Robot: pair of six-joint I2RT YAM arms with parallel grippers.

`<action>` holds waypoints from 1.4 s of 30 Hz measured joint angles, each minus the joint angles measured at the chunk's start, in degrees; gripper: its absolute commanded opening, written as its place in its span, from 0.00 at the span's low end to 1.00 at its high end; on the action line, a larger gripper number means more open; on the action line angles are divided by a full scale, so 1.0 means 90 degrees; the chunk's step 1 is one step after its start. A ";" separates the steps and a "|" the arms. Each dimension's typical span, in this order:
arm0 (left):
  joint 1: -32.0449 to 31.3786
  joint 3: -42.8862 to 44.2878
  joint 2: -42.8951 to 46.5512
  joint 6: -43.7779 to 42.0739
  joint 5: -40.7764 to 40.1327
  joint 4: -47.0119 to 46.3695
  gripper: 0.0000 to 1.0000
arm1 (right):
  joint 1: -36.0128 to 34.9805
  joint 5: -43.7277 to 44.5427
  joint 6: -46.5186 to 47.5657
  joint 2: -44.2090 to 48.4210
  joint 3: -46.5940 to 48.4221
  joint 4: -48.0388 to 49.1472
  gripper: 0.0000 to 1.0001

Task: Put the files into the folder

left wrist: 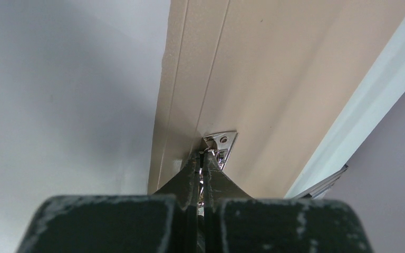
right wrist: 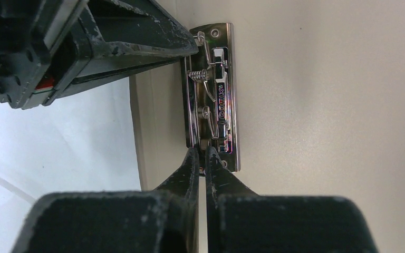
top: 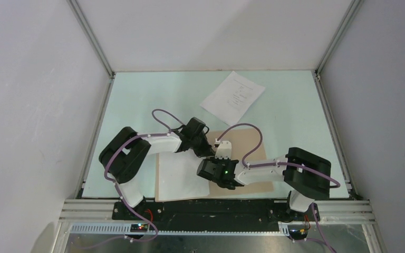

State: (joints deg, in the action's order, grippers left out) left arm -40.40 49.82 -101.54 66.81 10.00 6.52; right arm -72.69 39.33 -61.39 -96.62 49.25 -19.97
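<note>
The tan folder lies open on the table. A blank white file rests on its left half. The printed file lies apart at the back. On the spine sits the metal clip. My left gripper is shut on the clip's far end, with its wire pinched between the fingertips. In the right wrist view the left gripper reaches in from the upper left. My right gripper is shut at the clip's near end, its tips on the metal.
Both arms meet over the folder's spine, wrists close together. Metal rails border the pale green table on the left and right. White walls enclose the cell. The folder's right half is bare.
</note>
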 measured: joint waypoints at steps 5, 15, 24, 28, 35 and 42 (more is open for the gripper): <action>0.0107 -0.0090 -0.0012 -0.0092 0.0226 -0.0165 0.00 | -0.0046 0.0138 -0.0384 -0.0129 0.0121 -0.0260 0.00; 0.0236 -0.0219 -0.0022 -0.0151 0.0527 -0.0415 0.00 | -0.0219 0.0471 -0.0845 -0.0168 0.0189 -0.0457 0.12; 0.0248 -0.0291 0.0007 -0.0146 0.0561 -0.0551 0.00 | 0.0046 -0.0253 -0.0775 0.1205 -0.0835 0.0357 0.29; 0.0248 -0.0333 0.0070 -0.0131 0.0559 -0.0610 0.00 | 0.0311 -0.0627 -0.0430 0.1668 -0.0950 0.0478 0.30; 0.0187 -0.0362 0.0119 -0.0097 0.0425 -0.0627 0.00 | 0.0952 -0.1302 0.0372 0.1948 -0.1229 0.0187 0.32; 0.0041 -0.0189 0.0175 -0.0226 0.0107 -0.0393 0.01 | 0.1486 -0.1923 0.0916 0.2280 -0.1268 0.0335 0.33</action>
State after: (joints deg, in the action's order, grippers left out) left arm -40.03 48.12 -99.96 64.77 10.96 2.98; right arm -59.31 22.02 -53.15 -76.09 37.85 -16.95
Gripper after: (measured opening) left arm 0.008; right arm 0.335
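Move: The clip on the folder sits between the hands: its middle is about 3 cm ahead of the right hand and level sideways, roughly 1 cm below. Of the right hand, the white file in the folder is centred some 14 cm to the left and neither ahead nor back; the printed file lies about 34 cm ahead and 6 cm right. The left hand is at the clip's far end, the clip's middle some 4 cm back and 1 cm right. The right fingers, shut on the clip's near end, bear down briefly with a slight clockwise turn, then open about a third and come free, rising about 4 cm before swinging some 4 cm right with a dip and lift, rolled 10–15 degrees left side up. The left fingers stay shut against the far end, nearly still, easing up under a centimetre. ##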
